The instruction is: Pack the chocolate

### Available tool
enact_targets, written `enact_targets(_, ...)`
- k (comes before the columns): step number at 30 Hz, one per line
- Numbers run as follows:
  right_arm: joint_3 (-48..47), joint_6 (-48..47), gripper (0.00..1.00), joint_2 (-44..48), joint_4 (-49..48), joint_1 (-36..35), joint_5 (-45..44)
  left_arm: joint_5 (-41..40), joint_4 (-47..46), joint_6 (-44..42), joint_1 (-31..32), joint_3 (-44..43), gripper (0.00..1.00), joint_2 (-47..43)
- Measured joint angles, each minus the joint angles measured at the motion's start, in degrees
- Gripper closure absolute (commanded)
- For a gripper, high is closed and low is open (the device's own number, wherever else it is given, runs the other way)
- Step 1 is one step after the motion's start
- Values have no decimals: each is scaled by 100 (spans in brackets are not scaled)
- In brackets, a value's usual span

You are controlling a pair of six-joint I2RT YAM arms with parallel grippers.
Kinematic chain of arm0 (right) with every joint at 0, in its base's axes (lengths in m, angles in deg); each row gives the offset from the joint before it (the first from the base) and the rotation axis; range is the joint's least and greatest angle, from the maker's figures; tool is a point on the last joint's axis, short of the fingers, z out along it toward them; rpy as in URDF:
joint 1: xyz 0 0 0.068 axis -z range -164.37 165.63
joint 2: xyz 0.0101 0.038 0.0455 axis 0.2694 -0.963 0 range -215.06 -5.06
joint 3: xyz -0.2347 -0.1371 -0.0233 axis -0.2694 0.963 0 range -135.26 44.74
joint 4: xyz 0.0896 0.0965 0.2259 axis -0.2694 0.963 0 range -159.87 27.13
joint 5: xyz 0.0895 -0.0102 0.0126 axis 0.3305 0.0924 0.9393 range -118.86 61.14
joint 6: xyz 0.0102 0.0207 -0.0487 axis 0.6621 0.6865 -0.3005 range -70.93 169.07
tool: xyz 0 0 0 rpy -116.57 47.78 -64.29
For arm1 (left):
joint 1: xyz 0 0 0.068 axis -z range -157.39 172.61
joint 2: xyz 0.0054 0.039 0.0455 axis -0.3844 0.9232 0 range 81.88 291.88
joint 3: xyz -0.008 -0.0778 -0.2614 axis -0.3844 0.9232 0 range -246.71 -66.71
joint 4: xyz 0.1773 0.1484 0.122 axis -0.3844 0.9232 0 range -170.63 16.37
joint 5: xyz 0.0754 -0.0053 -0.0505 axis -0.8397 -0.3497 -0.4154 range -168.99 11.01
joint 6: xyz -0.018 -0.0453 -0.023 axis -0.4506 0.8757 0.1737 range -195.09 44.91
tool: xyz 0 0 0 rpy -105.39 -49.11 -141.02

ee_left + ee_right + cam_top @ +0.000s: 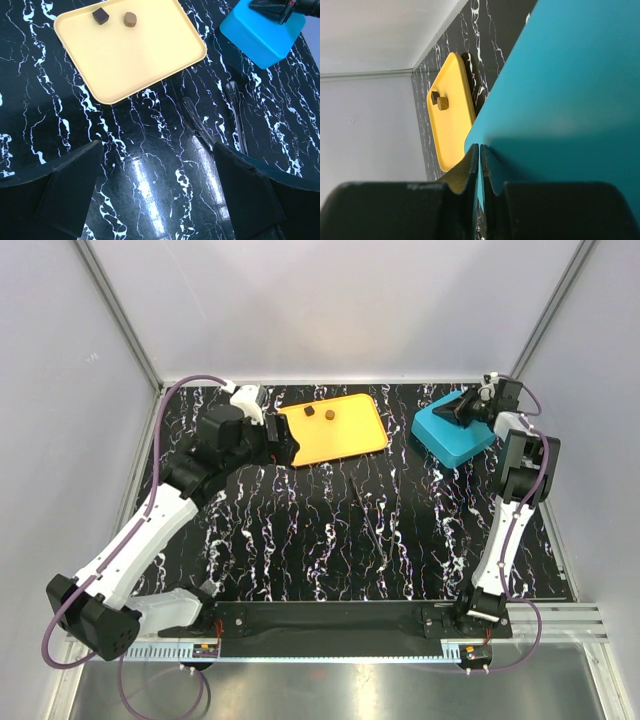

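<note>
Two pieces of chocolate lie at the far end of the flat orange tray (345, 435): a dark square (309, 412) and a brown round one (327, 416). They show again in the left wrist view, dark (100, 15) and brown (130, 19), and small in the right wrist view (440, 101). My left gripper (280, 443) hovers by the tray's left end, open and empty (156, 147). My right gripper (464, 408) is at the teal box (452, 438), shut (479, 147), with a thin teal edge showing between its fingers.
The black marbled tabletop (350, 530) is boxed in by white walls at the back and both sides. A metal rail (330, 618) carrying the arm bases runs along the near edge. The teal box (260, 35) sits to the right of the tray (130, 60).
</note>
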Motion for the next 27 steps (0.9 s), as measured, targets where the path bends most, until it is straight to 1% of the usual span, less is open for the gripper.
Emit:
enact_targets(5, -533, -177, 88, -258, 315, 0, 13, -120, 20, -63, 0, 44, 1, -107)
enact_targets(8, -1008, -315, 88, -487, 544, 0, -11, -149, 46, -81, 0, 52, 1, -190)
enact_targets(10, -1381, -391, 86, -654, 695, 0, -35, -149, 87, -83, 0, 57, 1, -258)
enact_targets(13, -1510, -494, 81, -678, 883, -7, -105, -153, 153, -90, 0, 57, 1, -363)
enact_targets(14, -1510, -535, 76, -640, 944, -13, -153, -153, 184, -94, 0, 57, 1, -407)
enact_targets(16, -1471, -656, 70, -485, 1161, -28, -313, -157, 245, -105, 0, 57, 1, -503)
enact_targets(17, -1394, -706, 61, -382, 1233, -35, -391, -162, 258, -105, 0, 57, 1, -562)
enact_targets(20, -728, -890, 35, 413, 1506, -72, -636, -157, 256, -107, 0, 57, 1, -723)
enact_targets(21, -472, -955, 1, 774, 1613, -90, -726, -142, 254, -107, 0, 57, 1, -776)
enact_targets(24, 105, -1185, 0, 1902, 1917, -214, -1067, -94, 251, -103, 0, 57, 1, -911)
enact_targets(27, 481, -1423, 0, 3051, 2284, -520, -1545, -22, 247, -103, 0, 59, 1, -1001)
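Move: The closed blue chocolate box lies under the right hand's shut fingertips, which are at the lid's far-left edge: the box's middle is about 4 cm back, 5 cm to the right and 4 cm below. The yellow tray's middle is some 27 cm to the left and about level in reach, 7 cm lower; the nearer dark tongs lie roughly 22 cm back and 12 cm left, 7 cm down. From the left hand the box is about 23 cm ahead, 45 cm right and 24 cm below. The box's lid still has the right hand's shut fingertips on it; they slide some 3 cm forward across its far-left edge, nearly level, then lift off. The right hand climbs fast, about 15 cm, while drawing back and slightly left, opening wide and rolling its left side down. The left hand, empty and open, eases up, back and a little left, away from the box. ##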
